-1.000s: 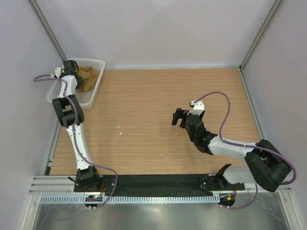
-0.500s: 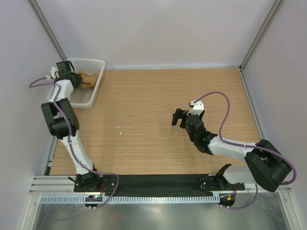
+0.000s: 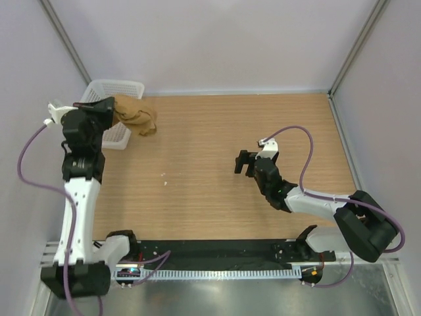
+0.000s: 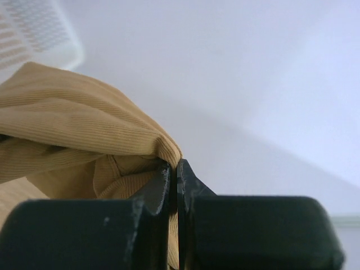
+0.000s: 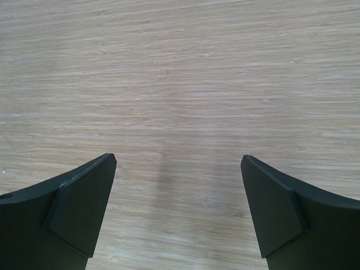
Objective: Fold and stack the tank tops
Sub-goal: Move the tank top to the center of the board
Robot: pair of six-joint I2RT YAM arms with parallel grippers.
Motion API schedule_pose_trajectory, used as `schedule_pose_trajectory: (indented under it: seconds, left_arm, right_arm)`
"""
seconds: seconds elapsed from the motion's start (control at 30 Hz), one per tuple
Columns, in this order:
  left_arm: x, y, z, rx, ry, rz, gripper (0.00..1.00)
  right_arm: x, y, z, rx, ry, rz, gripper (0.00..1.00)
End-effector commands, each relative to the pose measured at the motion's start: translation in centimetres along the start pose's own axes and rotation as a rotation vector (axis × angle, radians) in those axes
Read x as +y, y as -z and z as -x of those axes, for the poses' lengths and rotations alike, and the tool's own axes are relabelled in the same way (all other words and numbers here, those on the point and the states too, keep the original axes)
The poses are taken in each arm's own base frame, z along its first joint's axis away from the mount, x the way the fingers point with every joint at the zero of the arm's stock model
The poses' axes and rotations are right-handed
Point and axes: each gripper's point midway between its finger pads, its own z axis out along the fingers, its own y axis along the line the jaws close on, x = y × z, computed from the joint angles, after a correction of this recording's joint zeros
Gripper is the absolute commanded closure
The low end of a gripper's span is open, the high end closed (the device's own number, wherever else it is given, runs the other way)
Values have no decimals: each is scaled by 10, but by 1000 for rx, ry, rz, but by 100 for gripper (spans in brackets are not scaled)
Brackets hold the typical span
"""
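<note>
A tan-brown ribbed tank top [image 3: 136,116] hangs bunched in the air beside the white basket [image 3: 117,87] at the far left, over the table's back left corner. My left gripper [image 3: 110,109] is shut on a fold of that cloth; in the left wrist view the tank top [image 4: 73,135] fills the left side and the left gripper [image 4: 173,164] pinches its edge. My right gripper [image 3: 243,161] hovers over the middle of the wooden table, open. In the right wrist view the right gripper [image 5: 179,163] has only bare wood between its fingers.
The white mesh basket stands against the back wall in the left corner, partly hidden by my left arm [image 3: 82,151]. Pale walls close in the table [image 3: 197,178] at the back and on both sides. A small white speck [image 3: 164,174] lies on the wood.
My left gripper closed on the tank top inside the basket and lifted it up and out to the right. The left arm has swung toward the near left. The right arm has stayed put.
</note>
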Motion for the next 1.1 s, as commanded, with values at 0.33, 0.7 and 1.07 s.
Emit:
schedule_pose_trajectory:
  seconds: [0.33,0.7,1.07]
  left_arm:
    - [-37,146,-92,323,131,-299,100]
    - [37,115,-258,670,-497,3,1]
    - [102,112,-247,657,-781,80,2]
  right_arm:
    - [5,2,29,-93,-43,14,0]
    - [5,8,36,-120,-44,34,0]
    - [70,10,13,30,15,364,48]
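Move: The left gripper holds the tank top high in the air. The centre of the board, where it is to go, is about 40 cm to this hand's right, 5 cm back and 36 cm below. The white basket stands behind the cloth, some 16 cm ahead, 16 cm to the left and 32 cm down. From the open right gripper, that centre spot lies about 19 cm left, 2 cm ahead and 10 cm down. Swing the left gripper back about 16 cm and up, then whip it forward, right and down past its starting height, opening wide on the sweep to throw the tank top towards the board's centre. Turn the wrist some 40 degrees clockwise and roll its left side up. Near the end, ease the right gripper about 3 cm left and half close it. ##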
